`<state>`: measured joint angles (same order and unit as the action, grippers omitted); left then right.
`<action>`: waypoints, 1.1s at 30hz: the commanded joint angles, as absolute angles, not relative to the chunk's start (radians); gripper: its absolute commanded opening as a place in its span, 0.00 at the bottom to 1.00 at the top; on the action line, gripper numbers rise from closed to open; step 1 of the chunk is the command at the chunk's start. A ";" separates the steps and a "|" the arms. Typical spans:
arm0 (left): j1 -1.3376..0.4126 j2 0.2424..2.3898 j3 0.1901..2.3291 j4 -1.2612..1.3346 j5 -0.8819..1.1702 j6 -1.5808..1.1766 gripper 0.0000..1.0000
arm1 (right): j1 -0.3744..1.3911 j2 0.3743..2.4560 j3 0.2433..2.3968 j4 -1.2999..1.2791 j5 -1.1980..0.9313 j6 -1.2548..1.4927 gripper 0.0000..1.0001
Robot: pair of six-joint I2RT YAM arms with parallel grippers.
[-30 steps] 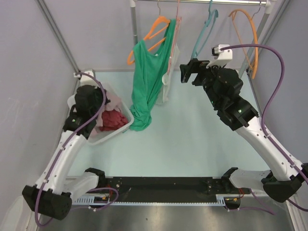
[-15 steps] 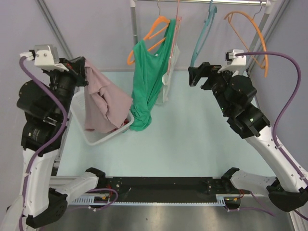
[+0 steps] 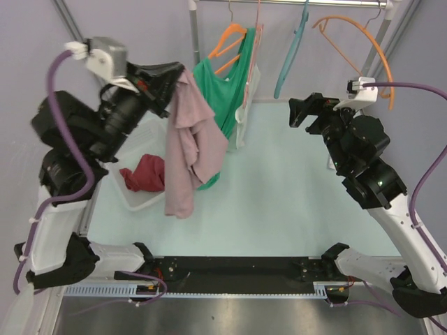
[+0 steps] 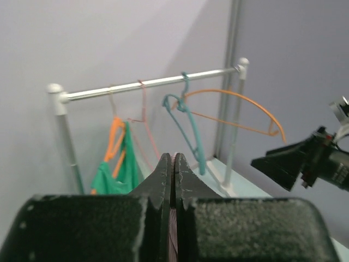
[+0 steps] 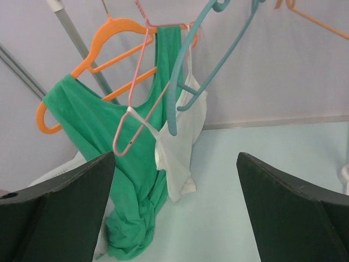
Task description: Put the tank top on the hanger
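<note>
The dusty pink tank top (image 3: 188, 146) hangs in a long fold from my left gripper (image 3: 171, 73), which is raised high in front of the rail and shut on the top's upper edge. In the left wrist view the jaws (image 4: 173, 164) are pressed together with a strip of pink fabric (image 4: 173, 234) between them. The teal hanger (image 3: 290, 56) hangs by its hook from the rail, empty, to the right of the tank top. It also shows as the teal hanger (image 4: 191, 128) and the teal hanger (image 5: 202, 60). My right gripper (image 3: 302, 112) stands open and empty just right of the hanger; its fingers frame the right gripper (image 5: 175, 158) view.
A green tank top (image 3: 223, 98) on an orange hanger (image 3: 227, 42) and a white top (image 5: 182, 147) on a pink hanger (image 5: 139, 109) hang left of the teal one. A second orange hanger (image 3: 363, 49) hangs at the rail's right end. A white bin (image 3: 136, 201) holds a dark red cloth (image 3: 143, 173).
My left arm has lifted the tank top out of the bin and carried it up and right, in front of the green top. The right gripper has drifted slightly right, still open.
</note>
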<state>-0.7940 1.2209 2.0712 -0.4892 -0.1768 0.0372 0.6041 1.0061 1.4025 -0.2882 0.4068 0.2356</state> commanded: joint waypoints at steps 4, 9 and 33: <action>-0.927 1.316 1.880 -0.388 -0.149 -0.053 0.00 | 0.580 0.937 1.356 -0.322 0.465 0.256 1.00; -0.927 1.444 1.583 -0.429 -0.130 -0.117 0.99 | 0.572 0.896 1.336 -0.376 0.508 0.258 1.00; -0.630 1.049 1.029 -0.235 0.023 -0.166 0.99 | 0.569 1.073 1.511 -0.393 0.430 0.140 1.00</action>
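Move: I hold the tank top pinched by one end in my left hand, hanging high above the table. The bare table I'm taking it to lies some 15 cm to that hand's right, about 6 cm ahead and 62 cm below. The green top is about 28 cm ahead, 6 cm right and 43 cm lower; the white bin some 17 cm ahead, 22 cm left and 59 cm down. From my right hand the spot is about 8 cm left, 1 cm back and 47 cm down. I whip my left hand rightwards by about 15 cm and then steeply down some 40 cm towards the table, drifting a little forward and tipping my fingers about 40 degrees downward, opening them wide on the way to let the tank top go. Then I swing left again and rise slightly, fingers open. My empty right hand sinks and eases right about 5 cm, then starts back up. ##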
